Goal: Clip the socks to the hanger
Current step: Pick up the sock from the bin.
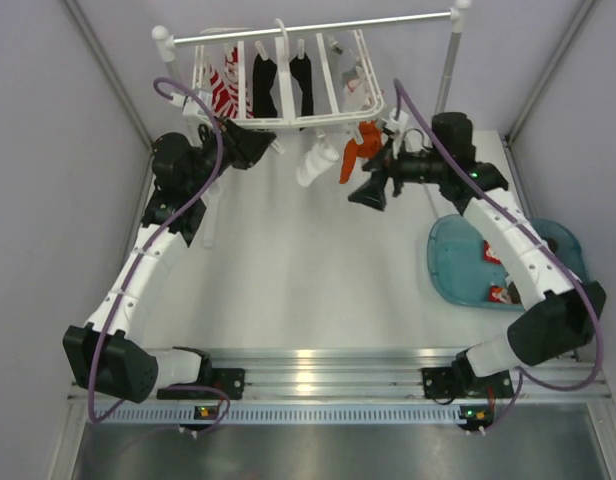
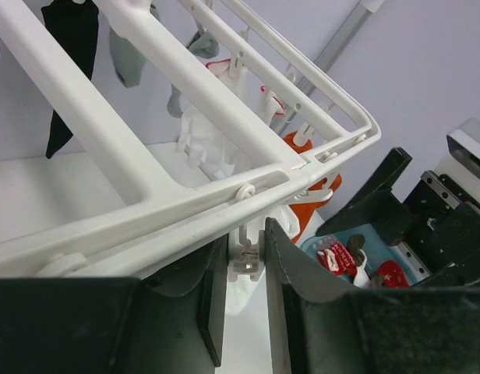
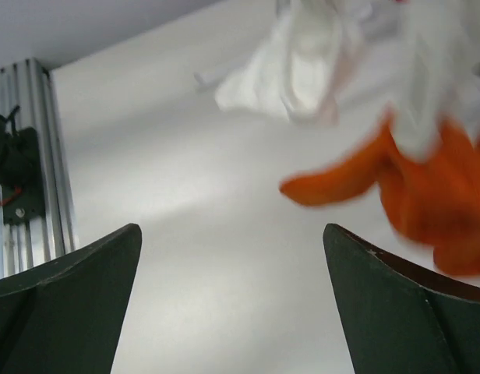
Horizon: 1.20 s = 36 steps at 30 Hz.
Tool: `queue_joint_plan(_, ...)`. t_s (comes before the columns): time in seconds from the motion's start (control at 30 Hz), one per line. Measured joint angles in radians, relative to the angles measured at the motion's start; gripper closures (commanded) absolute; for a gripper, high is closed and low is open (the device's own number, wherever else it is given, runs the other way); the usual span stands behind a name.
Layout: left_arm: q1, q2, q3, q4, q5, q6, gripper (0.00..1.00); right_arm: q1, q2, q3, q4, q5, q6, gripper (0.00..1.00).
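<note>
The white hanger [image 1: 288, 118] hangs from the rail at the back, with a red-and-white striped sock [image 1: 225, 90] and two black socks [image 1: 265, 85] clipped to it. A white sock [image 1: 316, 162] and an orange sock [image 1: 356, 150] hang from its front edge. My left gripper [image 1: 271, 146] is at that front edge; in the left wrist view it [image 2: 245, 238] is shut on a small white clip [image 2: 246, 265] under the frame bar [image 2: 185, 210]. My right gripper [image 1: 366, 192] is just below the orange sock, open and empty [image 3: 231, 227]; the orange sock [image 3: 427, 195] and white sock [image 3: 294, 70] hang beyond it.
A silver rail [image 1: 318, 28] on white posts carries the hanger. A blue tray [image 1: 453, 262] at the right holds several loose socks, one of them red [image 1: 491, 252]. An aluminium rail [image 1: 318, 370] runs along the near edge. Grey walls close in both sides.
</note>
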Motion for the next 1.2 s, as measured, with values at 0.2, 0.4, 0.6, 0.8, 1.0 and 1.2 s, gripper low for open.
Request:
queue_joint_plan(0.2,0.000,0.005,0.000,0.000,0.005,0.002,1.00,-0.367,-0.186,-0.116,-0.382,-0.021,-0.300,0.00)
queue_joint_plan(0.4,0.000,0.009,0.002,-0.003,0.021,0.000,1.00,-0.806,-0.121,-0.120,-0.764,0.043,-0.721,0.20)
queue_joint_plan(0.6,0.000,0.009,0.003,-0.003,0.027,0.002,1.00,-0.998,0.068,-0.121,-0.774,0.256,-0.758,0.45)
queue_joint_plan(0.8,0.000,0.009,0.003,-0.002,0.037,0.003,1.00,-1.067,0.048,-0.236,-0.524,0.447,-0.587,0.54)
queue_joint_plan(1.0,0.000,0.009,0.003,-0.002,0.039,0.004,1.00,-1.075,0.048,-0.364,-0.360,0.570,-0.469,0.53)
queue_joint_plan(1.2,0.000,0.009,0.003,-0.002,0.039,0.005,1.00,-1.098,0.095,-0.379,-0.234,0.630,-0.388,0.54)
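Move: Out to the right hand's right, in the bin, the white sock lies about 47 cm away, some 3 cm nearer the base and 32 cm below. A brown sock lies about 4 cm beyond it, another brown sock about 5 cm nearer the base, and the red dog sock some 7 cm to its left and 5 cm farther out. From the left hand, the white sock is roughly 62 cm right, 8 cm back and 40 cm down. Sweeping fast about 50 cm to the right, away from the hanger, the right hand sinks some 25 cm, ending slowly over the socks in the bin. The wrist turns roughly 90 degrees, from fingers pointing left to steeply down and somewhat forward, while the wide-open fingers narrow to about half. The left hand stays, keeping its hold on the clip at the hanger's front bar. ##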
